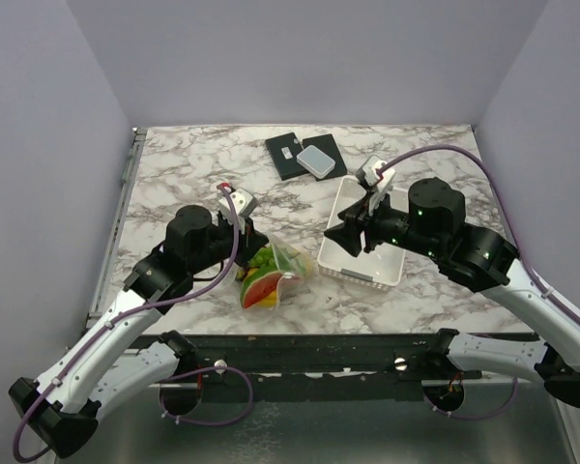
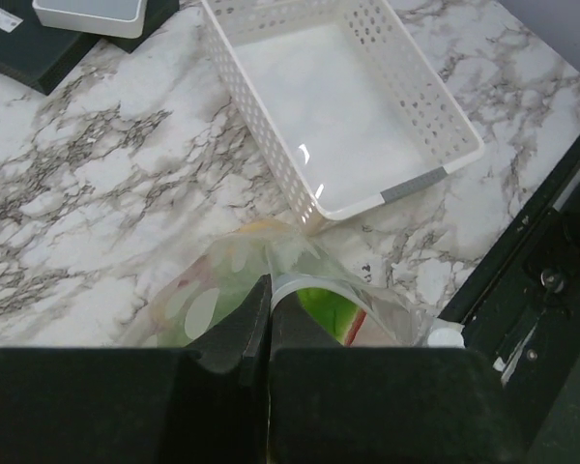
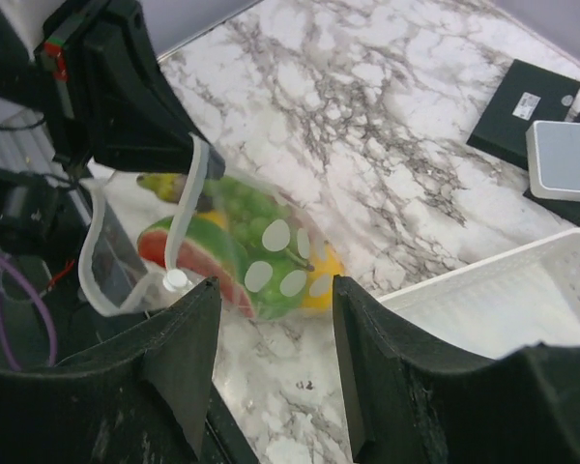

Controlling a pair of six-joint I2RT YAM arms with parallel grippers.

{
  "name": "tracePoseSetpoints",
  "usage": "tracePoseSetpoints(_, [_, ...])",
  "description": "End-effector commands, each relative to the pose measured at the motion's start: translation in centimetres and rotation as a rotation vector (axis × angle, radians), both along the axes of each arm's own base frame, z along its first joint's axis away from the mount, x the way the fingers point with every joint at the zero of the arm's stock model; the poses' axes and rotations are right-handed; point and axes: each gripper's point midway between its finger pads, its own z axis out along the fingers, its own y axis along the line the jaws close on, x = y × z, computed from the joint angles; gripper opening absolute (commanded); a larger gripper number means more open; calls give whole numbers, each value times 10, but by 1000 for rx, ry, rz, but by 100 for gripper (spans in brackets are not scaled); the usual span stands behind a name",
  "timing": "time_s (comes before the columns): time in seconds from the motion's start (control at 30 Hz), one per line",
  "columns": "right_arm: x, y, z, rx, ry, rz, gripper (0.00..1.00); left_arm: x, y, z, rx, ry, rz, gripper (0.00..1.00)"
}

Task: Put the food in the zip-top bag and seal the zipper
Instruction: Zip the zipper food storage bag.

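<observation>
The clear dotted zip-top bag lies near the table's front edge with the food inside it. In the right wrist view I see a watermelon slice, green grapes and a yellow lemon through the plastic. My left gripper is shut on the bag's mouth edge, pinching the zipper, which curls away from the jaws as an open loop. My right gripper is open and hovers just right of the bag, above the table, with nothing between its fingers. In the top view my right gripper sits over the basket's left side.
A white perforated basket stands right of the bag, with nothing in it. Black flat boxes and a small white box lie at the back. The table's dark front rail runs close to the bag.
</observation>
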Motion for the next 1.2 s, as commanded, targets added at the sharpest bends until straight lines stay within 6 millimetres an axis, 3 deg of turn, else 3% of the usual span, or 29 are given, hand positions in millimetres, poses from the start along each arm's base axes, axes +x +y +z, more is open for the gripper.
tracePoseSetpoints(0.0, [-38,-1,-23,-96,-37,240,55,-20,-20,30,-69,-85,-177,0])
tracePoseSetpoints(0.23, [-83,4,-33,-54,-107,521,55,-27,-29,24,-69,-51,-247,0])
tracePoseSetpoints(0.4, [-97,5,-41,-39,-201,631,55,-28,-29,21,-67,-46,-247,0])
tracePoseSetpoints(0.83, [-92,25,-58,-68,-432,712,55,-31,-29,18,-68,-42,-246,0])
tracePoseSetpoints(1.17, [-87,52,-85,-224,-545,683,56,-33,-27,19,-85,-48,-237,0])
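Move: The zipper slider on the open mouth of the bag lies about 10 cm to the right hand's left, 7 cm back and roughly 10 cm below it; the watermelon slice in the bag sits some 7 cm farther left than the slider, 1 cm farther back and 8 cm lower. The empty basket's middle is about 4 cm ahead of the right hand, 6 cm to its right and 19 cm down. From the left hand, which holds the mouth's edge, the slider is about 7 cm back, 7 cm to the right and slightly lower. The right hand, fingers staying half open, swings back about 10 cm while sinking some 8 cm, its wrist turning counter-clockwise by around 40 degrees and rolling so that the fingers come to point left, then slides leftward at the last to bring the gap between its fingertips up to the zipper slider without closing. The left hand keeps its shut grip on the bag's edge and early on draws it a few centimetres back and to the right, turning slightly clockwise, then holds it there. ##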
